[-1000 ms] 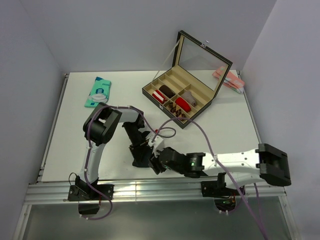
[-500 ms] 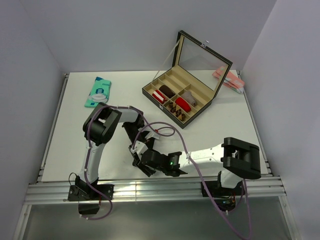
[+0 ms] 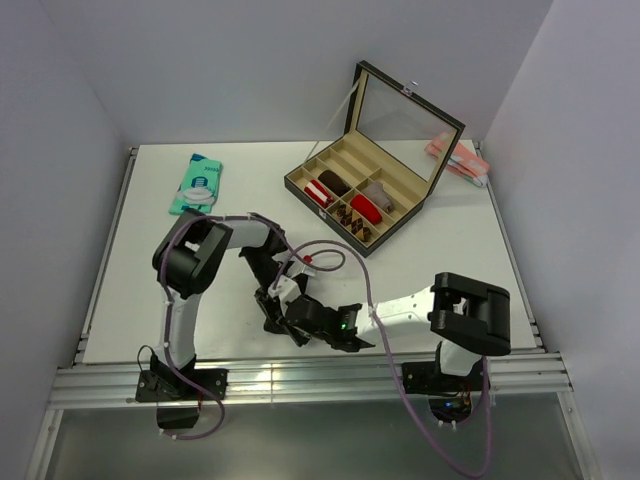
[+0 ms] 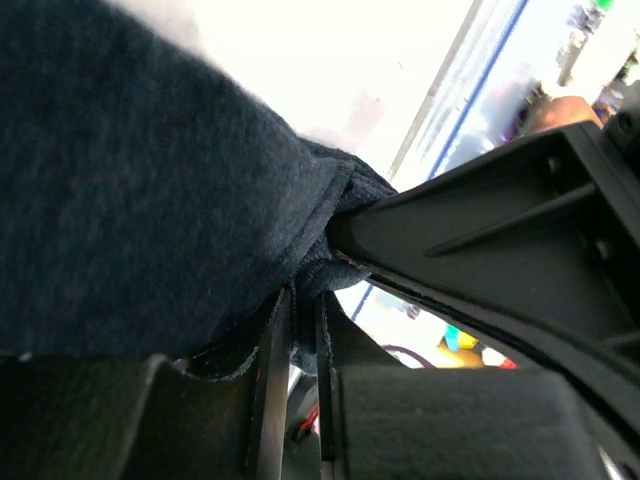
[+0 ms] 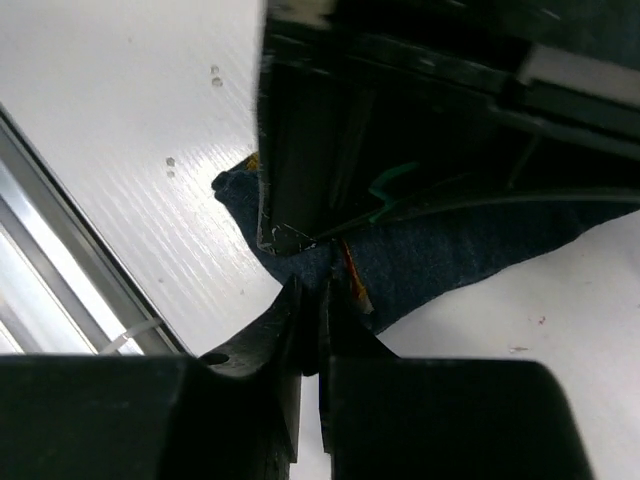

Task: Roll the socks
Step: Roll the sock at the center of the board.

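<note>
A navy blue sock [image 4: 130,190] lies flat on the white table near the front edge. My left gripper [image 4: 305,300] is shut on a folded edge of it, and the fabric bunches between the jaws. My right gripper [image 5: 311,295] is shut on the same sock [image 5: 460,255], at a corner right beside the left gripper's fingers [image 5: 300,180]. In the top view both grippers meet at the table's front middle, left [image 3: 270,305] and right [image 3: 293,325], and they hide the sock. Dark brown socks sit rolled in the box.
An open black compartment box [image 3: 395,225] with a mirrored lid stands at the back right and holds red, striped and dark rolls. A teal packet [image 3: 196,184] lies at the back left. A pink packet [image 3: 455,158] lies far right. The metal rail [image 3: 300,378] runs along the front edge.
My right arm has folded in, its elbow swinging left and its gripper sliding left to the left gripper at the sock. The left arm's elbow has shifted a little left.
</note>
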You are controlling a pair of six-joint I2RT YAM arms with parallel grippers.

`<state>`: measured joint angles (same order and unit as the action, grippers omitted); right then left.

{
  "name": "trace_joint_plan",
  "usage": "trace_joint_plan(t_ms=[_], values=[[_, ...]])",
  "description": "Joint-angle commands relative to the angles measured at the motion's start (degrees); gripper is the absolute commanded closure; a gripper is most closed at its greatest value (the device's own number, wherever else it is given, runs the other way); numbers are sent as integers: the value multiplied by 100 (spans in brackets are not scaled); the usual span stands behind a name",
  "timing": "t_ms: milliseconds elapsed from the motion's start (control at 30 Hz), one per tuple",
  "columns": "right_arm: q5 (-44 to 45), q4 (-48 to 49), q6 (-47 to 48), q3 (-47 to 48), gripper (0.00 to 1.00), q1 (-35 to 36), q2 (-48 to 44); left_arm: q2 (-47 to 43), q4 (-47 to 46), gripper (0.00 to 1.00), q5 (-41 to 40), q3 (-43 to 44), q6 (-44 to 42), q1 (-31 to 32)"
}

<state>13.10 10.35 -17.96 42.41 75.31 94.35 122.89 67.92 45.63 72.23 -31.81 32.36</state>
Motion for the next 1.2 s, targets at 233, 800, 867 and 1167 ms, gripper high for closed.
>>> trace_joint_plan(t_ms=[233,800,867,1167], values=[[-1573,1496,-1184,-1270,95,-982,-435,-1135,-3864,71,-994,-788,1221,-458],[-4922,1910,-2607,-1060,95,-2573,743,-4562,-6325,62,-2392,-2914,924,-889],[-5071,1839,-2835,-981,95,-2723,813,-4930,-6423,58,-2418,-3126,539,-828],[-5449,828,-3468,-532,95,-3083,1103,-6462,-6898,45,-3271,-4560,-756,578]])
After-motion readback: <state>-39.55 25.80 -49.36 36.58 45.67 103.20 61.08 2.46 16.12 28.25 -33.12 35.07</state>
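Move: Both grippers are at the sock's near end, the right one pinching and the left one still around the cloth. The sock's middle lies about 5 cm ahead and 3 cm to the right of the left gripper, and about 5 cm ahead and 3 cm right of the right gripper too, roughly at finger height. From the left gripper, the diamond-patterned roll is about 27 cm ahead and 19 cm right, and the box's middle some 35 cm ahead and 20 cm right. Open the left gripper to about half and let go of the sock, swinging it forward some 16 cm and up about 8, then back about 6 to hover just left of the sock, the fingers swinging from pointing back to forward-right and down. Keep the right pinch on the near end, shift it a few centimetres forward and right, and roll the wrist forward some 50 degrees, low over the board. ##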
